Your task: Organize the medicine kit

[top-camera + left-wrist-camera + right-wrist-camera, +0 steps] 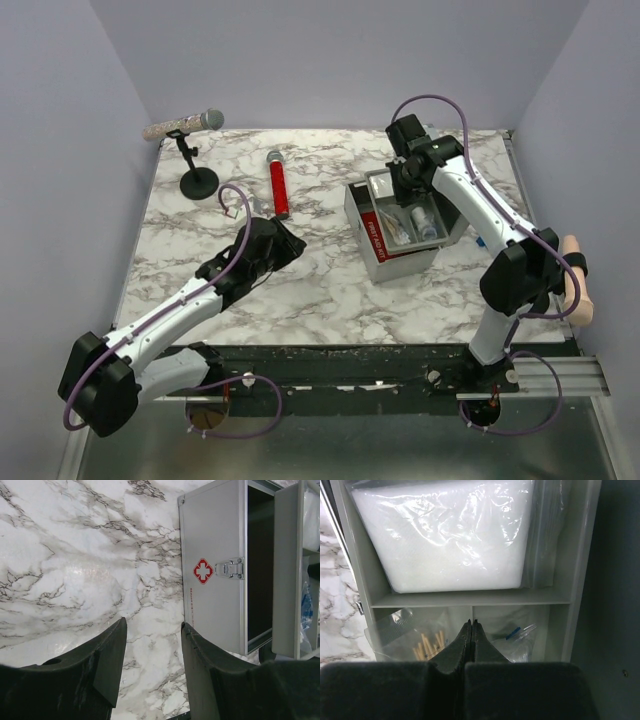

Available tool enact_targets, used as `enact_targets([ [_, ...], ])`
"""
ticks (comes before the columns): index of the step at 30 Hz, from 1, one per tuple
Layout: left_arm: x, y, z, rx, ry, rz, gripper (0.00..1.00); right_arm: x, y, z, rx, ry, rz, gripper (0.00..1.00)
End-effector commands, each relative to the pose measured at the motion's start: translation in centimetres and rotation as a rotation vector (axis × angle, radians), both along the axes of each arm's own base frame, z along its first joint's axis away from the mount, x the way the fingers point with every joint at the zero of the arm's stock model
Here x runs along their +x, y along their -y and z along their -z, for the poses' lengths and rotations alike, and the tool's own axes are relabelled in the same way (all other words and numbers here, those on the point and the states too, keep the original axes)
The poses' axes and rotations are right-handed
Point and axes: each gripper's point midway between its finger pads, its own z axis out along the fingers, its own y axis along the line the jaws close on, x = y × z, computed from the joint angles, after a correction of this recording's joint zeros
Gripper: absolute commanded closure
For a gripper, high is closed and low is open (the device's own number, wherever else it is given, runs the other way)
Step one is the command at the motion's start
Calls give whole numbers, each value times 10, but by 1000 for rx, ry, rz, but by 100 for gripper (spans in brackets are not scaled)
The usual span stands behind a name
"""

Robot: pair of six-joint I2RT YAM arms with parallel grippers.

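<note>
The medicine kit, a grey metal box, stands open right of the table's middle. Its side with a red cross and a latch faces my left gripper. A grey divided tray is held above it, holding a white padded pack, a bag of wooden sticks and a bag with a blue-marked item. My right gripper is shut on the tray's divider; it also shows in the top view. My left gripper is open and empty, low over the marble left of the kit.
A microphone on a black stand is at the back left. A red cylinder with a silver end lies behind my left gripper. A beige object is off the table's right edge. Walls close in on three sides.
</note>
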Motion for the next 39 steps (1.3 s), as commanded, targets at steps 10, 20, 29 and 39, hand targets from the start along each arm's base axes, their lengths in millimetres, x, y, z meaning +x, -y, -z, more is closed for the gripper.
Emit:
enact_targets([
  [10, -2, 2, 18, 51, -31, 45, 44, 23, -20, 21, 20, 36, -171, 99],
  [20, 0, 3, 24, 74, -45, 55, 44, 30, -24, 41, 5, 2, -188, 99],
  [29, 1, 2, 26, 79, -49, 56, 44, 25, -38, 47, 88, -18, -190, 99],
  [39, 1, 3, 29, 76, -61, 57, 44, 23, -34, 48, 103, 6, -151, 99],
])
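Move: I hold the tray pinched by its divider in my right hand, and the kit box's opening lies about 3 cm to that hand's left and some 6 cm below. The red first aid pouch is inside the box, about 3 cm back, 5 cm left and 11 cm down, while the open lid stands roughly 5 cm ahead and 9 cm to the right. From my left hand the opening is about 6 cm ahead and 19 cm right, slightly lower. Keeping the divider pinched, I ease the tray about 2 cm forward and a little left with my right hand, turning it some 10 degrees counter-clockwise to square it with the box. Then I lower it about 5 cm between the walls, edging farther left near the bottom. My empty left hand stays half open and sinks about 3 cm, clear of the box. ##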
